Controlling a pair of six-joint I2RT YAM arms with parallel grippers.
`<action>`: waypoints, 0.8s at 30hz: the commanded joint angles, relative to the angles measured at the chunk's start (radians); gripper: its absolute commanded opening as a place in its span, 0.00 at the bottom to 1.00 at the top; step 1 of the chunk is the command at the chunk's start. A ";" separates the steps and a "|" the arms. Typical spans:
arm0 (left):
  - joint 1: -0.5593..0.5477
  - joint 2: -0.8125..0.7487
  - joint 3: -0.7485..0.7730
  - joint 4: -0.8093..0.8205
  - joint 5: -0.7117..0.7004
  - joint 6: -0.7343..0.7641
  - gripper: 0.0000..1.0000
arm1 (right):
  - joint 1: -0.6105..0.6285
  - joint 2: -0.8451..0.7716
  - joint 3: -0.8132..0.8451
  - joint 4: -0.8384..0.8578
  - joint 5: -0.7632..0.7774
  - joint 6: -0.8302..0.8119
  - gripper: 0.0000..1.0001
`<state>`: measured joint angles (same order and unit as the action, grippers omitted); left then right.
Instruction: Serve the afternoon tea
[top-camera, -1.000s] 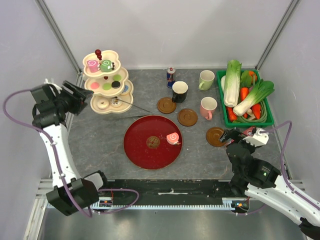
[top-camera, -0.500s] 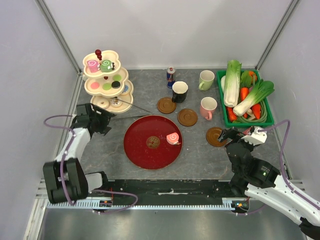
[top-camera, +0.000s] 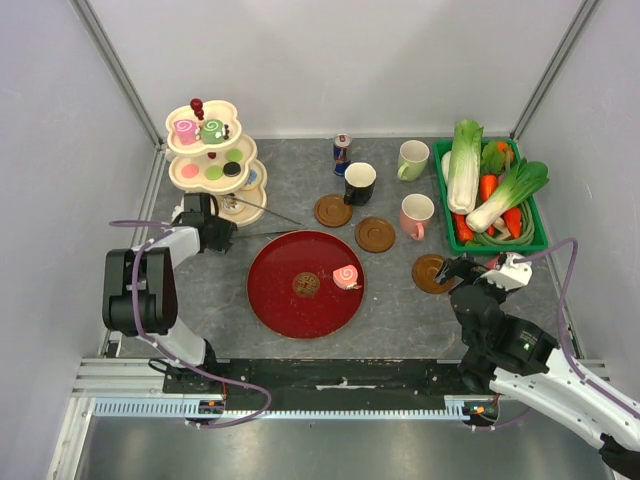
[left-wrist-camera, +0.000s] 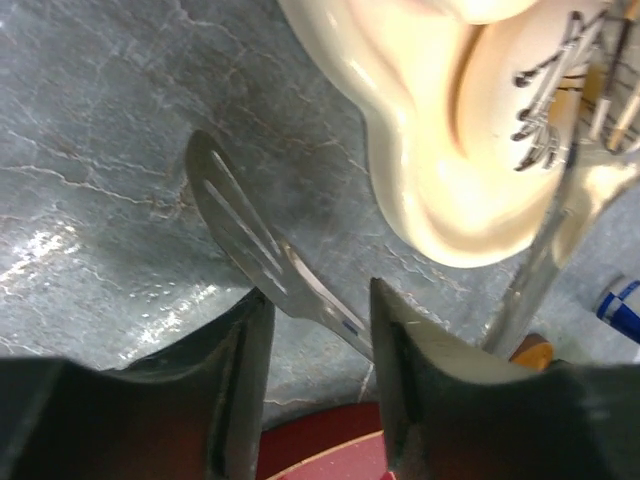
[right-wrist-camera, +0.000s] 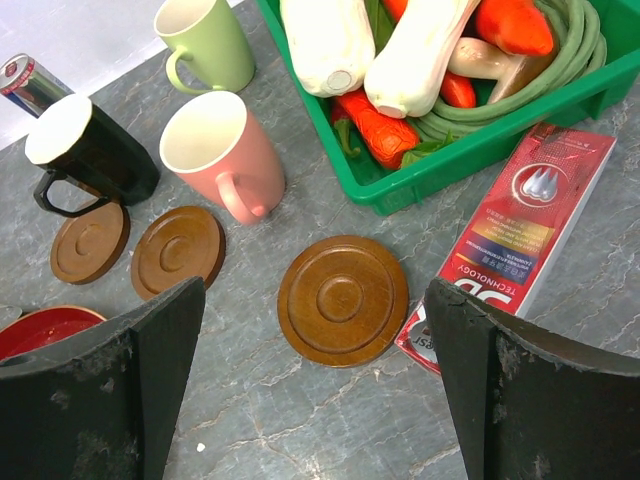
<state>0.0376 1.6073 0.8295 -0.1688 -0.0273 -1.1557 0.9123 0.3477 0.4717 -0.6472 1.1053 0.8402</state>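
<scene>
A cream tiered stand at the back left carries a pink roll, a green roll and macarons. On the red plate lies a pink swirl roll. The black mug, green mug and pink mug stand at the back right. My left gripper is low by the stand's base, open, its fingers either side of a metal slotted server on the table. My right gripper hangs wide open over a wooden coaster.
Two more coasters lie by the mugs. A drink can stands behind the black mug. A green crate of vegetables sits at the right. A red toothpaste box lies beside my right finger.
My left arm has swung down from the left wall to the table beside the stand's base, and its jaws have narrowed around the server. The right arm has not moved.
</scene>
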 joint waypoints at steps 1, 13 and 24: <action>-0.002 0.025 0.010 0.012 -0.052 -0.064 0.43 | 0.000 0.008 -0.001 0.018 0.034 0.000 0.98; -0.004 -0.024 0.005 0.009 -0.014 -0.110 0.02 | 0.000 -0.015 -0.001 0.009 0.019 0.011 0.98; -0.004 -0.207 0.013 0.035 0.081 -0.067 0.02 | 0.000 0.000 -0.007 0.148 -0.088 -0.163 0.98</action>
<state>0.0372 1.5063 0.8188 -0.1600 0.0048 -1.2564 0.9123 0.3351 0.4713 -0.6273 1.0863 0.8055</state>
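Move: The near leg of the tongs already passes between my left fingers, about a centimetre below the grip point; its middle lies some 9 cm to the right and 1 cm ahead. The stand's lowest tray is centred roughly 10 cm ahead and 3 cm left, the red plate 12 cm back and 19 cm right, and the nearest brown coaster 7 cm ahead and 26 cm right. From my right hand the same leg is about 50 cm left, 16 cm ahead and 16 cm lower. I close my half-open left fingers fully on the near leg of the tongs, close to its tip end, sinking about 1 cm as they shut. Once it is pinched, I lift almost straight up, gathering speed to nearly 5 cm above the lowest point, with only a few degrees of wrist turn. ##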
